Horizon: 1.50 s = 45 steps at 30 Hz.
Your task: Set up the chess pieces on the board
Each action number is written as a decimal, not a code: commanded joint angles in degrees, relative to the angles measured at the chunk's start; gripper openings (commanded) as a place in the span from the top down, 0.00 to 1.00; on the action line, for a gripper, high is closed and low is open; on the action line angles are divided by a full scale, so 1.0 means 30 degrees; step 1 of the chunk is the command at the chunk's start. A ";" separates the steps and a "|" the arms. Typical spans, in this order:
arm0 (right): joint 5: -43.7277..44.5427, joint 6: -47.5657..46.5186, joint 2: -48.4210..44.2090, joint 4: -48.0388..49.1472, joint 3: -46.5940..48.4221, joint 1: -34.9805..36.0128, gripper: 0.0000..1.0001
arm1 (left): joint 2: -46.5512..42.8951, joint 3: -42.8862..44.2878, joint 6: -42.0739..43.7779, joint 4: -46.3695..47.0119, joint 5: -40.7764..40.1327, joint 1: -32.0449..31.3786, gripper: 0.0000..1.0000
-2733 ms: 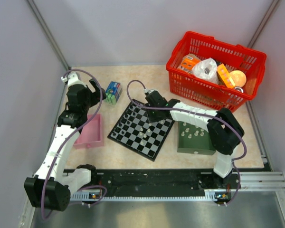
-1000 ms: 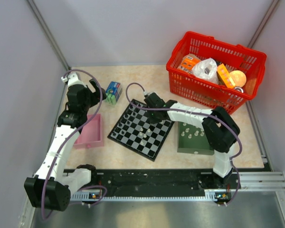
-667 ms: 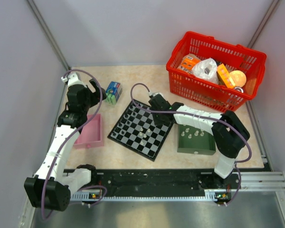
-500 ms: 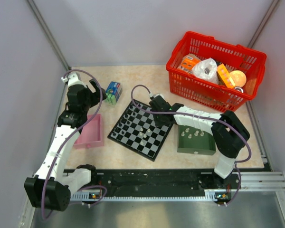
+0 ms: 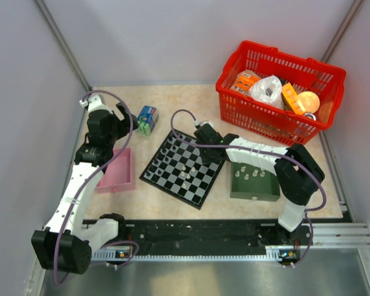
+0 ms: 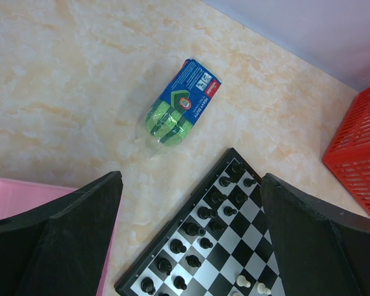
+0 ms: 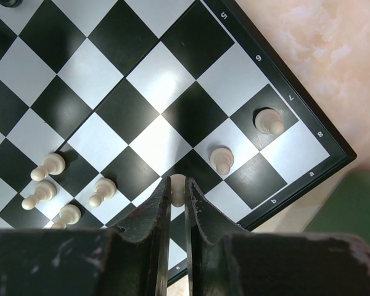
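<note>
The board (image 5: 172,176) lies tilted in the middle of the table, also in the right wrist view (image 7: 166,80) and the left wrist view (image 6: 234,243). Dark chess pieces (image 6: 200,213) stand in two rows along its far-left side. Pale chess pieces (image 7: 49,165) stand toward its right side. My right gripper (image 7: 177,191) is shut on a pale chess piece (image 7: 178,189) just above the board near its right edge (image 5: 211,150). My left gripper (image 5: 124,120) is open and empty, held above the table's far-left part, left of the board.
A green tray (image 5: 253,180) with several pale pieces sits right of the board. A pink tray (image 5: 118,172) lies left of it. A blue-and-green packet (image 5: 147,119) lies behind the board. A red basket (image 5: 277,92) of goods stands at the back right.
My right gripper has shifted slightly right along the board's far-right edge, now shut on the pale piece. The left arm has not moved.
</note>
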 commanded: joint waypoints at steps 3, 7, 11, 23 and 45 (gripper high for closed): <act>0.0229 0.0260 0.0035 0.0634 -0.0213 -0.0055 0.89 | -0.0052 0.0102 -0.0138 0.1049 0.0091 0.0116 0.01; 0.0287 0.0289 0.0211 0.0605 -0.0213 -0.0113 0.88 | -0.0052 0.0131 -0.0108 0.1048 0.0062 0.0116 0.01; 0.0375 0.0289 0.0270 0.0605 -0.0271 -0.0142 0.88 | -0.0023 0.0190 -0.0108 0.1020 0.0062 0.0116 0.01; 0.0668 0.0231 0.0591 0.0634 -0.0389 -0.0171 0.86 | 0.0094 0.0131 -0.0167 0.1078 0.0209 0.0116 0.01; -0.0768 -0.0532 -0.2395 0.0546 0.0548 -0.0054 0.66 | 0.0036 -0.0074 -0.0226 0.1195 0.0297 0.0116 0.01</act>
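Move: The right hand holds a white pawn just above the board; the dark square for it lies about 1 cm to the right and some 3 cm below. A standing pawn is roughly 2 cm ahead and 2 cm right, a second about 5 cm ahead and 4 cm right, and a loose pawn about 4 cm left and 2 cm back. From the left hand, that square is some 28 cm right, 6 cm back and 23 cm below. The right hand, its shut fingertips still around the white pawn, sinks about 1.5 cm in two short steps, drifting a little to the right, to set the pawn on the dark square next in the row of two standing pawns. Holding low, it opens the fingers to about a third, then eases left and slightly back and rises about 2 cm, so that the fingertips come free of the pawn. ##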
